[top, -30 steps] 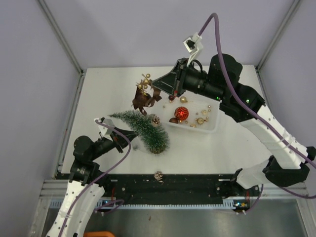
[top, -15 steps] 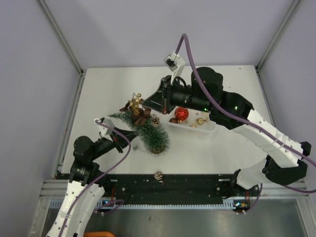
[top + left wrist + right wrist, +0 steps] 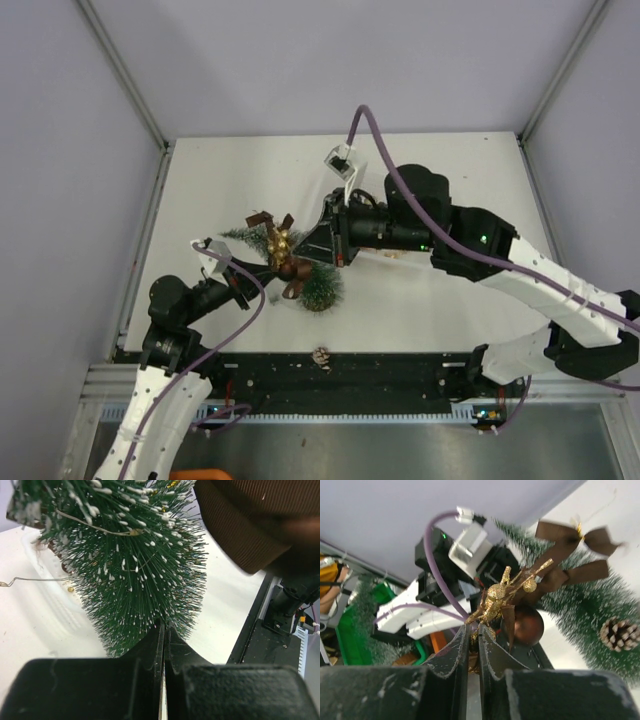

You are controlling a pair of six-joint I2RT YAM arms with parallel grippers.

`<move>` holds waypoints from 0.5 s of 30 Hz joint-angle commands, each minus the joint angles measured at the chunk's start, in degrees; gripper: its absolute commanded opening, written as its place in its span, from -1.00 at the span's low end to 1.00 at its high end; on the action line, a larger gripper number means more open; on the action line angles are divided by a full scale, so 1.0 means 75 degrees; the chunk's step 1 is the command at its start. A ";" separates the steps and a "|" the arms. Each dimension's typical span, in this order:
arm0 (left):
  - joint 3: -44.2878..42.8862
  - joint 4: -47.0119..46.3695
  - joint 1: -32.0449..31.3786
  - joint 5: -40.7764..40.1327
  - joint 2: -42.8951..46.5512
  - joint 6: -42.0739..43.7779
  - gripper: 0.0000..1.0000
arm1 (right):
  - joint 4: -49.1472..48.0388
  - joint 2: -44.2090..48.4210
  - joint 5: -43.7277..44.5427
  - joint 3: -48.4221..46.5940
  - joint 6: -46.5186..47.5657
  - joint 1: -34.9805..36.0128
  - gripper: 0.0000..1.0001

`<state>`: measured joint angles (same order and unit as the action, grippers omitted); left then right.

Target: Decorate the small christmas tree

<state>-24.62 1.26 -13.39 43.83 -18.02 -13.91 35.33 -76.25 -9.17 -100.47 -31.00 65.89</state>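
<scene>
The small christmas tree (image 3: 322,288) rises tilted above the white table, tip toward the far left; its frosted bristles (image 3: 135,565) fill the left wrist view. My left gripper (image 3: 255,274) is shut, its tips (image 3: 163,626) at the bristles. My right gripper (image 3: 303,257) is over the tree's middle, its jaws (image 3: 474,627) nearly together on the stem of a gold sprig ornament (image 3: 497,597). A brown bow (image 3: 570,540) and a brown bauble (image 3: 527,625) are tied to the sprig. This cluster (image 3: 282,252) rests against the tree (image 3: 600,605). The wooden base is hidden.
A white tray (image 3: 400,258) shows as a sliver under the right arm, its rim (image 3: 45,565) behind the tree. A pinecone (image 3: 619,634) sits on the tree's branches. Another pinecone (image 3: 321,354) lies on the black rail at the near edge. Thin gold wire (image 3: 30,580) trails left.
The right arm swung down and to the left, carrying the ornament cluster from beside the tray onto the tree's middle. The left arm and the tree stayed put.
</scene>
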 commanded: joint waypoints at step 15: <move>-0.0280 -0.0414 -0.0031 0.0038 0.0153 -0.0114 -1.00 | -0.0082 0.0404 0.1198 0.2356 -0.0706 0.0320 -0.80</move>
<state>-24.64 1.23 -13.39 43.83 -18.13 -13.91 37.50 -76.86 -4.56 -83.11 -35.18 67.79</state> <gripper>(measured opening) 0.012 0.100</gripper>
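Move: The tree's middle is about 5 cm ahead of the right gripper, 6 cm to its left and some 20 cm below. The left gripper at the tree is roughly 3 cm ahead, 8 cm left and 18 cm below. A pine cone on the tree sits about 8 cm ahead, 2 cm left and 17 cm down; a loose cone lies 10 cm back, 3 cm right and some 42 cm below. From the left gripper, the tree's middle is about 3 cm ahead, 3 cm right and 2 cm lower. Lower the right gripper quickly, about 14 cm and almost straight down, bringing the spray of gold beads, brown ribbon and ball beside the tree and close to the left gripper's tips. Tip the fingers, which point left, some 20 degrees further downward on the way, and keep them shut on the spray. Hold the left gripper still at the tree. ##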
